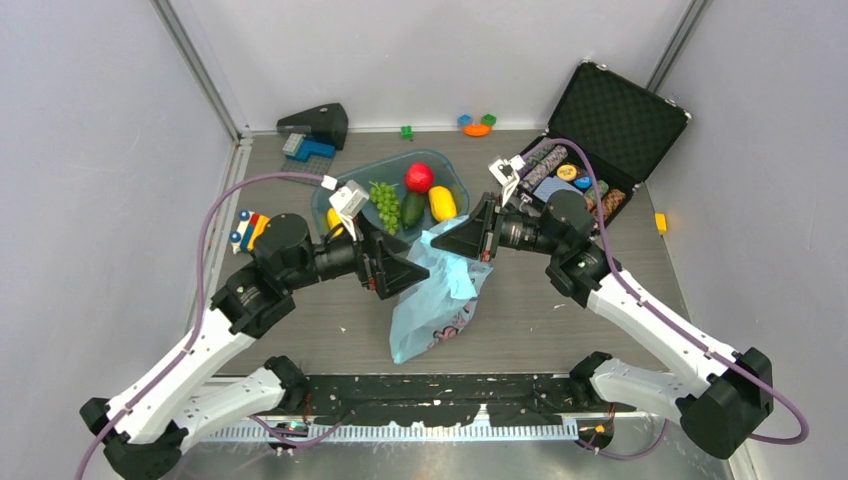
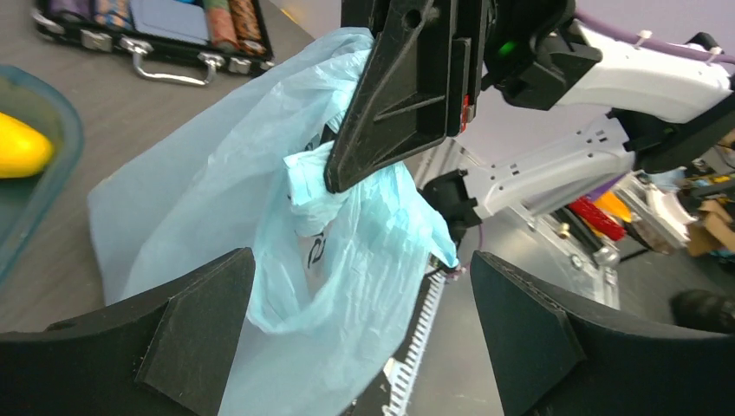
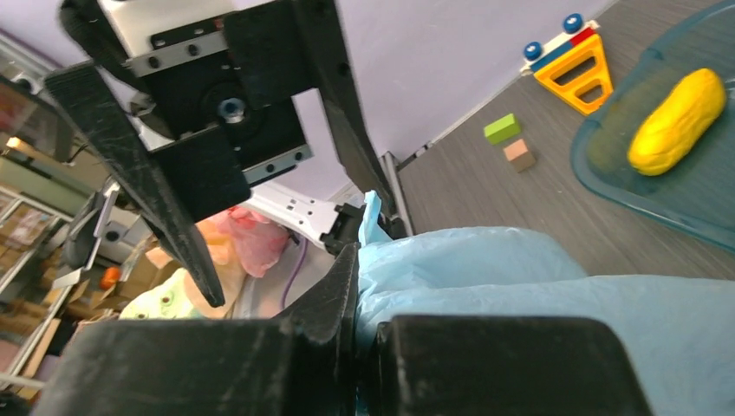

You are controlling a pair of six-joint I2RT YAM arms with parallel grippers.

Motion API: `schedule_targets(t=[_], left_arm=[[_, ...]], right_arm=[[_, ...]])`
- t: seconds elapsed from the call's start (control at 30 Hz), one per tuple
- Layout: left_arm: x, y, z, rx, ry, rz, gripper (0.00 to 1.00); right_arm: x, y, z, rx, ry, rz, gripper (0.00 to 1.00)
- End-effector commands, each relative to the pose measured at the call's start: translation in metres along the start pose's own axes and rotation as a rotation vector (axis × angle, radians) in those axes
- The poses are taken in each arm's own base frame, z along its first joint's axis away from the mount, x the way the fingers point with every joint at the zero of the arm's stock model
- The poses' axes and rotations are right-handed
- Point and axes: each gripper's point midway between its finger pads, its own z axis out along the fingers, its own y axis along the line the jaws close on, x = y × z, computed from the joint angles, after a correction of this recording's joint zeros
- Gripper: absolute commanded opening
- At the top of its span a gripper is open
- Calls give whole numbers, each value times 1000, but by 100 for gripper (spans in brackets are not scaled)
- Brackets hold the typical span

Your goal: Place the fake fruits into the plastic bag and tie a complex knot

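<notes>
The light-blue plastic bag (image 1: 432, 305) is lifted at its top and hangs down to the table. My right gripper (image 1: 442, 243) is shut on a bunched piece of the bag's upper edge (image 3: 485, 277). My left gripper (image 1: 405, 277) is open, its fingers (image 2: 195, 325) wide apart on either side of the bag's opening (image 2: 347, 251), not touching it. The fake fruits lie in the clear blue tub (image 1: 352, 182): green grapes (image 1: 384, 203), a red apple (image 1: 419, 177), a dark green one (image 1: 413, 209) and two yellow ones (image 1: 441, 203). No knot shows.
An open black case (image 1: 612, 115) with small items stands at the back right. Toy blocks (image 1: 477, 125) lie along the back wall, a black holder (image 1: 318, 124) at the back left, a coloured toy (image 1: 248, 230) at the left, and a yellow block (image 1: 660, 222) at the right.
</notes>
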Motion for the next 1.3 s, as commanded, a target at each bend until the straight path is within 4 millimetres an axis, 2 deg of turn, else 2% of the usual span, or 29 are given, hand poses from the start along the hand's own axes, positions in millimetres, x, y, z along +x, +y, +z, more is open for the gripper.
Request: schedule_targets(t=[0.0, 0.13, 0.27, 0.53, 0.77, 0.93, 1.07, 1.2, 1.27], left_arm=[[-15, -28, 4, 205, -40, -71, 98], [-5, -18, 11, 221, -10, -140, 86], [-1, -6, 17, 207, -2, -157, 89], [-7, -17, 23, 315, -15, -142, 86], [-4, -14, 28, 329, -13, -147, 74], [-2, -10, 26, 321, -23, -140, 61], [1, -7, 24, 305, -29, -135, 55], [1, -4, 25, 288, -31, -136, 42], [2, -2, 26, 281, -30, -137, 39]], right_arm=[[-17, 28, -2, -157, -76, -61, 5], [-14, 27, -1, -188, -81, -40, 5], [-13, 28, 0, -206, -78, -36, 5], [-9, 26, 1, -215, -60, -14, 5], [-6, 15, 5, -197, -42, 33, 5], [-5, 9, 4, -183, -47, 52, 5], [-5, 5, 4, -174, -51, 61, 5], [-5, 4, 4, -172, -52, 66, 5], [-5, 3, 3, -171, -52, 67, 5]])
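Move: The bag's loose end pokes out of the right hand's shut fingertips, about 3 cm to the left of the right hand point and level with it. From the open left hand it lies about 4 cm to the right and 3 cm ahead, at nearly the same height, 1 cm lower. The bag's body hangs some 18 cm below the left hand, 3 cm back and 3 cm to its right; the teal basket is about 21 cm ahead, 6 cm left and 30 cm down. The bag's loose end is closed in on by the left hand, which eases about 3 cm to the right, ending slightly lower after a small dip and rise, and turns roughly 15 degrees clockwise. Its wide-open fingers shut to under half their gap around the end without yet pinching it. The right hand keeps its shut grip on the gathered bag, shifting hardly a centimetre. ##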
